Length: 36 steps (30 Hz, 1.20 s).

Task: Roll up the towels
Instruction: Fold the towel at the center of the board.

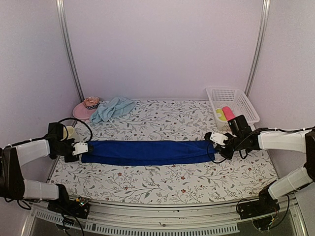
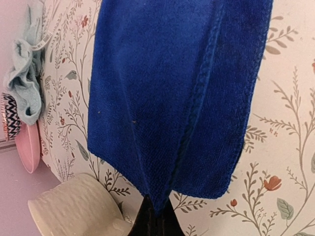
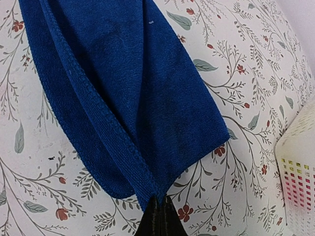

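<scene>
A deep royal blue towel (image 1: pixel 147 152) lies folded into a long strip, stretched left to right across the floral table. My left gripper (image 1: pixel 81 149) is shut on its left end, where the cloth (image 2: pixel 172 103) bunches into the black fingertips (image 2: pixel 147 221). My right gripper (image 1: pixel 215 146) is shut on the right end, and that cloth (image 3: pixel 123 93) narrows into its fingertips (image 3: pixel 156 221). The pale aqua towel (image 1: pixel 112 108) lies crumpled at the back left, also seen in the left wrist view (image 2: pixel 24 83).
A pink plate with a patterned bowl on it sits beside the aqua towel at the back left. A cream ribbed cup (image 2: pixel 74 209) stands close to the left gripper. A white plastic basket (image 1: pixel 231 105) holding pink and yellow items stands at the back right.
</scene>
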Tool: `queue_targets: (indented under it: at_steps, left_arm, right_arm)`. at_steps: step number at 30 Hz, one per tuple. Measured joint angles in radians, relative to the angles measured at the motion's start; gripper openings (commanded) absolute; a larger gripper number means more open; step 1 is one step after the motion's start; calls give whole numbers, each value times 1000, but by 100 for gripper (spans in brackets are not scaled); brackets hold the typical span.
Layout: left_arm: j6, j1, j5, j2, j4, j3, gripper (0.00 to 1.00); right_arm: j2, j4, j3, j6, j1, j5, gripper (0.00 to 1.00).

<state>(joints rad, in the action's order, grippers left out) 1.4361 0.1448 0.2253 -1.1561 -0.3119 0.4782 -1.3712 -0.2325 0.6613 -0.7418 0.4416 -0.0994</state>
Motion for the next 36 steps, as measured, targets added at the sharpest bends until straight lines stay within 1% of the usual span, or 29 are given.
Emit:
queue_targets:
  at_steps: [13,24,26,27,28,29,30,32,33,34,36]
  left_arm:
    - [38,5,10,14,-53,0,0]
    - [60,9,-2,18,-50,-12,0]
    - [61,9,-5,18,-48,-21,1]
    - [62,9,-5,17,-48,-24,2]
    - [63,9,-5,17,-47,-25,4]
    - [64,9,-6,17,-47,-26,9]
    - [64,9,-6,16,-45,-26,16]
    - [71,10,-8,16,-43,-26,31]
    - [69,11,-10,15,-42,-26,37]
    - [68,11,-13,13,-42,-26,40]
    - [67,14,-16,10,-45,-26,49]
  right_arm:
    - [8,0,-12,-6,6,14,1]
    - [27,-7,-42,-31,19,16,2]
    - [27,-7,-43,-34,22,16,3]
    - [26,-7,-43,-34,23,16,7]
    - [23,-7,-43,-35,23,16,8]
    - [21,-7,-43,-37,24,17,10]
    - [19,-8,-44,-38,25,19,13]
    - [15,-8,-44,-40,25,22,31]
    - [14,-8,-44,-45,26,24,38]
    - [14,-9,-44,-38,27,26,43]
    - [14,-11,-44,-42,30,34,47]
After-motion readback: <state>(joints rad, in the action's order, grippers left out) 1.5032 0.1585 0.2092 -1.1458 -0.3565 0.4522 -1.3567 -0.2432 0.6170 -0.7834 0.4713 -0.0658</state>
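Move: Both hands still pinch the blue towel's upper-layer corners. The towel's near-left corner in the lower layer lies about 4 cm back from the left hand and 3 cm below; the mug stands some 7 cm ahead and 8 cm left of that hand. The near-right corner is about 4 cm back, 1 cm left and 3 cm below the right hand; the white basket's middle is roughly 22 cm ahead and 10 cm right of that hand. Slowly back and slightly down, both hands draw the pinched corners of the upper layer towards the towel's near edge, each going about 1.5 cm back and a little over 1 cm down. At the end both open their fingers nearly together to about two fifths, letting go of the corners low over the board. ##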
